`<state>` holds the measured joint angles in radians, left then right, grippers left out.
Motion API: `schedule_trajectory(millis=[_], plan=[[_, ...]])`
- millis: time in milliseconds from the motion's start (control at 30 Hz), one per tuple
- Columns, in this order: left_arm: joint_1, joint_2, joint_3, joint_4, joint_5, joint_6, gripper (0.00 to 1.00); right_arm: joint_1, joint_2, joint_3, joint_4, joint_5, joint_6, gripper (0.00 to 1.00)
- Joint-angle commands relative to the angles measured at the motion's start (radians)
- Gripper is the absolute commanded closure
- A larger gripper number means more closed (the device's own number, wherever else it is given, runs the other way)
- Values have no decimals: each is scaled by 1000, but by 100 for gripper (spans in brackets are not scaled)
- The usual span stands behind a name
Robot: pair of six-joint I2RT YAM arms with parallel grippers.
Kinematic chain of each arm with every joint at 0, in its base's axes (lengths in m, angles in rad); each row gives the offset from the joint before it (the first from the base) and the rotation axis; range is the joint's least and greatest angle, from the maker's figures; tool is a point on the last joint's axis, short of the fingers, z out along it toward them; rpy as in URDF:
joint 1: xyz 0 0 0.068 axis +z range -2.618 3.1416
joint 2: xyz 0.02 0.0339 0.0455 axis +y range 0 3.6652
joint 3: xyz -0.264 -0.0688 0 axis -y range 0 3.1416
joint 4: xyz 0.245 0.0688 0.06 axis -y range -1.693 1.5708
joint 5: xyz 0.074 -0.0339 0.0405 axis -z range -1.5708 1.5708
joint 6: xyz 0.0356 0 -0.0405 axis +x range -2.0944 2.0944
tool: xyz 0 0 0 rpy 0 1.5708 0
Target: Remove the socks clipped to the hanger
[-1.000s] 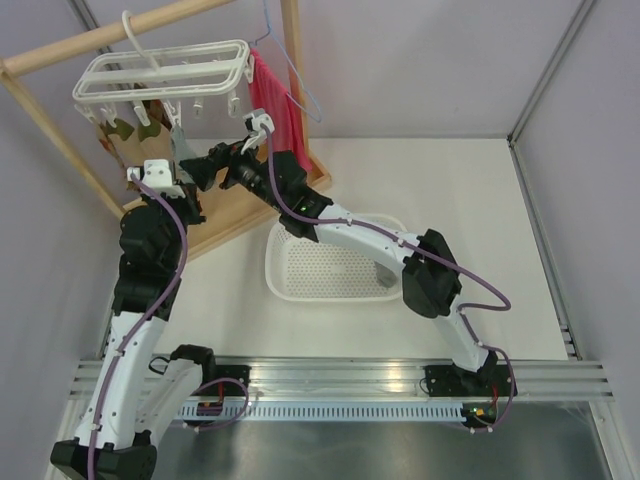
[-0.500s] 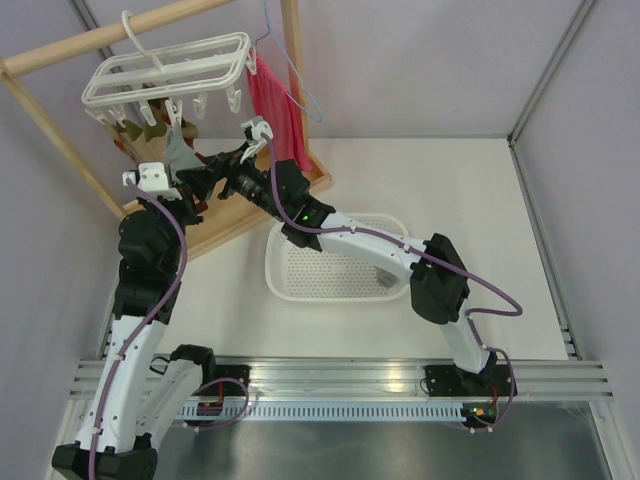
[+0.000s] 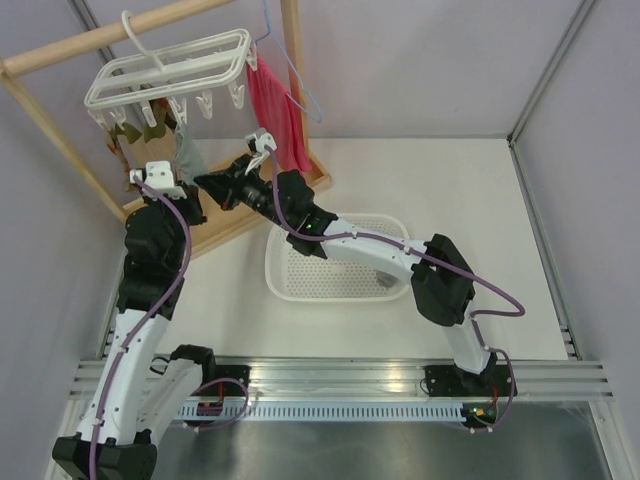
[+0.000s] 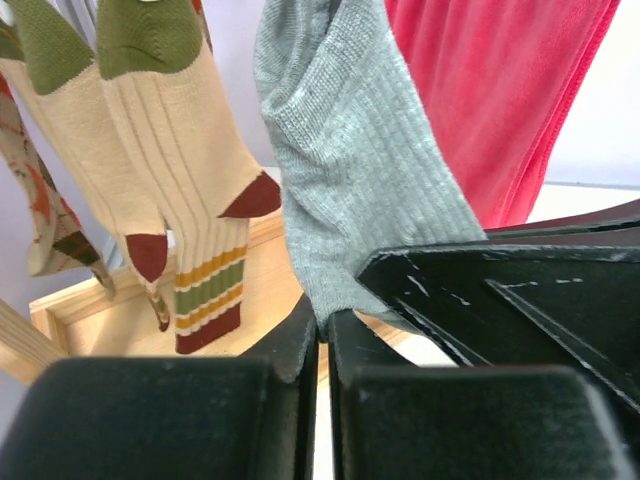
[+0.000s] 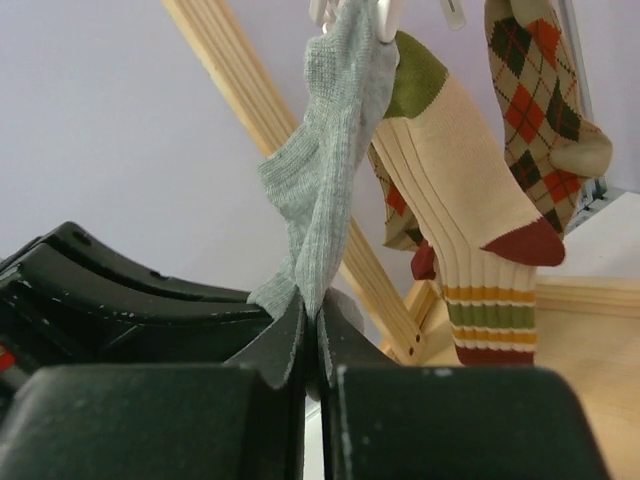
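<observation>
The white hanger (image 3: 165, 65) hangs from the wooden rail with its socks clipped below. A plain grey sock (image 3: 186, 152) dangles from one clip, and both grippers hold its lower end. My left gripper (image 4: 325, 325) is shut on the grey sock (image 4: 350, 170) at its bottom edge. My right gripper (image 5: 312, 318) is shut on the same grey sock (image 5: 330, 180) just beside it. From above, the left gripper (image 3: 192, 192) and right gripper (image 3: 205, 180) meet tip to tip. A tan striped sock (image 5: 470, 210) and an argyle sock (image 5: 540, 90) stay clipped.
The wooden rack (image 3: 60, 52) stands at the back left, its base board (image 3: 250, 205) under the grippers. A red cloth (image 3: 275, 110) on a blue wire hanger (image 3: 295, 75) hangs right of the socks. A white mesh basket (image 3: 335, 268) lies beneath the right arm.
My right gripper moved in towards the left one and went from wide open to shut on the grey sock. The hanger swung slightly. The left gripper kept its grip.
</observation>
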<state>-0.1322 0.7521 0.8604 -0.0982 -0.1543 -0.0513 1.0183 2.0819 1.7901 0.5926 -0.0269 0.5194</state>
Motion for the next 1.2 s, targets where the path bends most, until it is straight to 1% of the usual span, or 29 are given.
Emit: schedule_trajectory(millis=[0, 67, 100, 133, 233, 367, 533, 667, 967, 1100, 1167], plan=[[3, 18, 25, 23, -23, -18, 75, 6, -68, -31, 53, -4, -24, 99], [3, 24, 38, 8, -74, -38, 29, 5, -78, -46, 53, 13, -32, 99], [3, 30, 52, -4, -92, -44, 4, 5, -88, -47, 43, 15, -35, 99], [3, 32, 63, -26, -129, -54, 0, 6, -92, -47, 33, 16, -39, 99], [3, 29, 126, -73, -182, -76, 0, 6, -108, -44, 7, 16, -59, 99], [3, 9, 210, -148, -205, -123, 0, 5, -118, -43, -20, 16, -85, 99], [3, 22, 299, -161, -205, -139, 0, 5, -112, -43, -37, 19, -99, 99], [5, 151, 423, -173, -191, -136, 0, 5, -105, -44, -40, 21, -102, 99], [3, 378, 655, -210, -160, -134, 0, 12, -100, -28, -79, 51, -148, 99], [3, 440, 695, -216, -160, -130, 1, 20, -102, -20, -97, 56, -167, 99], [3, 461, 712, -215, -183, -127, 2, 22, -103, -20, -97, 58, -170, 99]])
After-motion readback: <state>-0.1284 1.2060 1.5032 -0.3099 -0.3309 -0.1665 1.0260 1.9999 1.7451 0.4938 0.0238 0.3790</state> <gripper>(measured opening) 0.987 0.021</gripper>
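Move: The left gripper is still shut on the lower end of the grey sock. The clip holding that sock is about 10 cm ahead of the left hand and 12 cm above it. An empty clip hangs some 6 cm to the right of that clip, level with it; the cream sock hangs about 14 cm ahead of the left hand, 8 cm left and 4 cm up. From the right hand, closed on the same sock, the sock's clip is about 9 cm ahead, 2 cm left and 12 cm up. Let go of the grey sock with the left gripper, opening it wide, and ease it about 3 cm left and 2 cm back while raising it some 13 cm; then reach forward about 9 cm, sinking slightly, to bring the open fingers to either side of the sock's clip. Keep the right gripper pinched on the sock, drawing it some 2 cm to the right. ##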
